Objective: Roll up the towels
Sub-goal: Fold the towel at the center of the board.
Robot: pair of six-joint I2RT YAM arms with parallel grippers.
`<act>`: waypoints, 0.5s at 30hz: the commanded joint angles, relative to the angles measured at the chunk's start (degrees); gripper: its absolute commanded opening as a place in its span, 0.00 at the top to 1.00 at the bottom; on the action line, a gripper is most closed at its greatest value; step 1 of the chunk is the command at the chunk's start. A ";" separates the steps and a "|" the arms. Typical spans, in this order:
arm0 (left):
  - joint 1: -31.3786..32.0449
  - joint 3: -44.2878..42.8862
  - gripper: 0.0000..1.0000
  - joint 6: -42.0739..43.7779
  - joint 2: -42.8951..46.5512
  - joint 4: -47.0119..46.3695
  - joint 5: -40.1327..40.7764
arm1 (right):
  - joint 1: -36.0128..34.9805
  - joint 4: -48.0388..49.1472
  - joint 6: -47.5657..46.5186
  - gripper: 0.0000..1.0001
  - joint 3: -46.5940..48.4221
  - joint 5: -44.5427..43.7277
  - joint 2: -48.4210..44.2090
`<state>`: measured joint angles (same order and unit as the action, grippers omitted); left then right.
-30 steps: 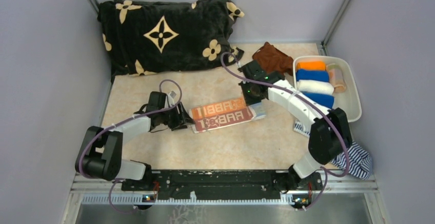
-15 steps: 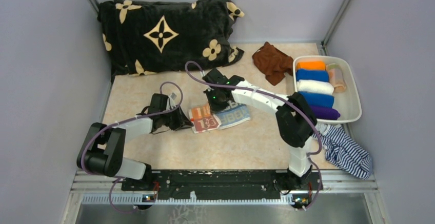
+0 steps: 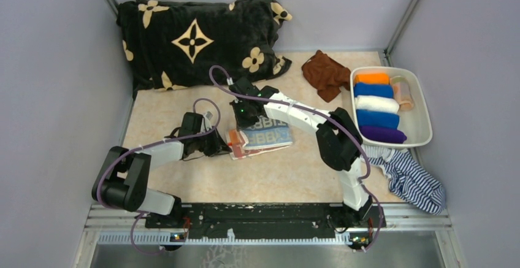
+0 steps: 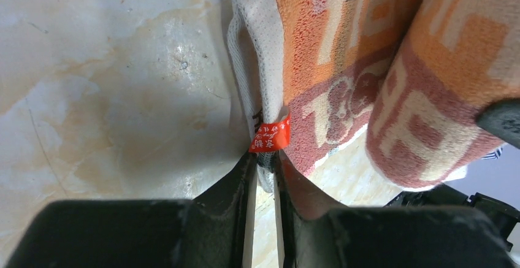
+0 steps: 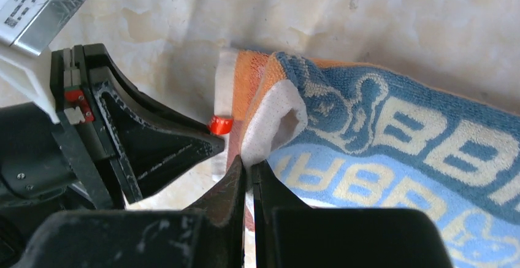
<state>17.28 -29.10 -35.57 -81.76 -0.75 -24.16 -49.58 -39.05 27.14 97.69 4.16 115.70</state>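
Note:
The orange-peach printed towel [image 3: 263, 136] lies mid-table, folded over on itself so its blue lettered underside faces up. My right gripper [image 3: 240, 121] [image 5: 248, 168] is shut on the folded-over white hem of this towel [image 5: 380, 151], at its left end. My left gripper [image 3: 225, 147] [image 4: 265, 164] pinches the lower layer's left edge, just below the red tag [image 4: 271, 136]. The two grippers sit almost touching. A plain brown towel [image 3: 325, 72] lies crumpled at the back right. Several rolled towels [image 3: 377, 103] fill a tray.
The white tray [image 3: 423, 118] stands at the right edge. A big black flowered blanket [image 3: 196, 41] covers the back left. A navy-and-white striped cloth [image 3: 411, 182] hangs off the front right, near the right arm's base.
My right gripper has carried the towel's right end leftward over the rest, turning the blue side up. My left gripper's jaws have closed on the left edge.

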 commanded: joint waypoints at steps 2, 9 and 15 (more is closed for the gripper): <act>0.56 0.24 0.78 1.17 -0.52 0.58 1.61 | -1.81 0.04 0.00 1.00 3.19 1.21 3.37; 0.76 0.19 0.78 1.13 -0.69 0.62 1.84 | -3.48 -1.86 -0.78 1.00 5.51 2.64 6.60; 0.89 0.27 0.78 1.03 -0.46 0.69 2.16 | -4.16 -2.84 -1.30 0.97 7.36 3.81 7.86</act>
<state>17.69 -29.10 -35.57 -81.76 -0.89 -23.81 -52.58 -41.74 26.89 100.60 6.44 122.80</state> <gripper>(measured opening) 0.221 0.020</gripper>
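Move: The left end of the towel, pinched on the board in the left fingers, is where the right hand's held end is going: about 9 cm below the right hand, 4 cm back and 3 cm to its left. The red tag on that edge lies some 3 cm back, 3 cm left and 8 cm below, and the towel's right-hand fold about 20 cm right, 2 cm farther out, 10 cm down. For the left hand, the pinched end is right at its fingertips. Downwards and back towards its base, with a small drift left, the right hand brings the pinched free end of the towel in over the left end, sinking roughly 5 cm and easing up a trace at the very end. Its fingers stay shut and tilt only slightly; the left hand stays still, keeping its pinch on the left end by the red tag. ##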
